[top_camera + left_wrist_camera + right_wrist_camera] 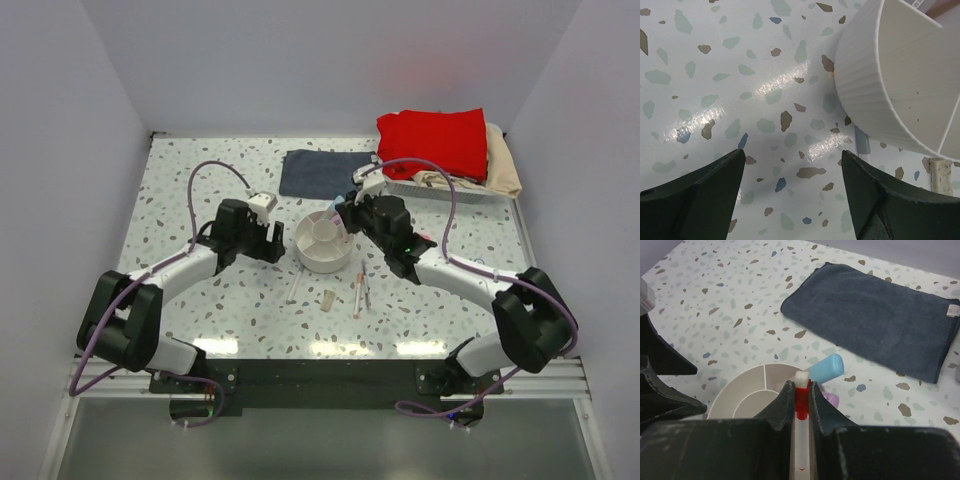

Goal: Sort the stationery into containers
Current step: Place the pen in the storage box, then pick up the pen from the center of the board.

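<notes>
The round off-white divided bowl [322,243] stands mid-table. My right gripper [346,216] hovers over its far right rim, shut on a red-capped white pen [801,401], with the bowl [747,390] just below the fingertips. A blue-capped item [826,368] and something pink [831,399] lean at that rim. My left gripper [274,243] is open and empty just left of the bowl [865,95], low over the table. In front of the bowl lie two red-tipped pens [356,293], a white pen [295,285] and a beige eraser block [329,298], which the left wrist view also shows [941,175].
A folded dark-blue cloth [312,172] lies behind the bowl. A white basket [398,186] with red and beige cloths stands at the back right. The left arm's dark body [660,380] shows at the left of the right wrist view.
</notes>
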Robot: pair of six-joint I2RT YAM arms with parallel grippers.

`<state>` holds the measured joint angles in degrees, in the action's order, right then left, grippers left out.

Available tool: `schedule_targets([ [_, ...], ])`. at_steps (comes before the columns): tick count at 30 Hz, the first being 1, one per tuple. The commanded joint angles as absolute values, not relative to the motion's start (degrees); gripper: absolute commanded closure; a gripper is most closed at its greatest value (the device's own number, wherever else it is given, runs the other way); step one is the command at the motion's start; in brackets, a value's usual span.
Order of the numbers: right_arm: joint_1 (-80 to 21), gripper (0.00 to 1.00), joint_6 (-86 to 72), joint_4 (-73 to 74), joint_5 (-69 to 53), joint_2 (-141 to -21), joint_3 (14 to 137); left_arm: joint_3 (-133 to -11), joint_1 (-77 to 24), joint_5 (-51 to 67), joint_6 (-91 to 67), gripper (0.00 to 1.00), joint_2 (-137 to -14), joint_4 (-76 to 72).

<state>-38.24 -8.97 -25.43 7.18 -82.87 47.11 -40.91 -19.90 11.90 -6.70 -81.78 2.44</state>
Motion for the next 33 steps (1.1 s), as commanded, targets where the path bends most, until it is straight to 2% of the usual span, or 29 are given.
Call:
schedule_targets([
  [1,-38.58,0.68,-9.41,-28.40,8.79,-81.65,45.70,-40.87,-19.42,13.71,-7.56,0.18,-81.39,2.28],
  [3,-38.58,0.56,-9.40,-26.73,9.05,-80.17,46.49,-40.96,-19.42,13.89,-7.65,0.18,-81.04,2.81],
  [6,-38.58,0.48,-8.88,-20.49,10.28,-77.18,49.29,-40.87,-19.51,15.99,-7.82,0.16,-80.51,4.39],
  [11,-38.50,0.47,-6.51,-10.04,13.97,-71.99,53.25,-39.90,-19.77,23.46,-10.28,0.20,-79.89,3.17],
  [17,-36.56,0.47,-6.42,4.91,19.15,-67.43,59.06,-39.82,-21.18,24.52,-13.79,0.33,-81.65,-1.91],
  [23,-34.90,0.48,-5.18,8.17,23.81,-62.15,58.54,-42.80,-25.83,15.74,-15.55,0.49,-85.24,2.52],
  [28,-28.93,0.48,-7.73,9.57,23.82,-59.68,58.09,-45.44,-30.05,6.80,-18.28,0.53,-87.80,5.36],
  [33,-26.89,0.48,-5.98,10.11,24.00,-56.87,57.66,-44.65,-31.81,2.99,-19.16,0.54,-89.82,5.54],
])
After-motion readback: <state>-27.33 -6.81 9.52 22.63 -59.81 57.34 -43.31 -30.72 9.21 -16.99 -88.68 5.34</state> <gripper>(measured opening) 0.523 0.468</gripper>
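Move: The storage box that my right hand holds the red-capped pen over has its middle about 6 cm left, 2 cm back and 14 cm below. In it, the blue-capped pen stands some 5 cm ahead and 1 cm left of that hand; the pencil case lies 18 cm to its right, level with it. From my left hand, the white pen is about 7 cm back, 6 cm right and 6 cm down, the box 13 cm right, straight level, slightly lower. My right hand dips a little over a centimetre, opens to let go of the red-capped pen in the right part of the box, then rises about 10 cm and swings some 16 cm right towards the pencil case, turning clockwise. Meanwhile my left hand slides right and back past the box's near-left side, half closing and tilting its fingers steeper, then sinks about 3 cm at the end towards the white pen. ##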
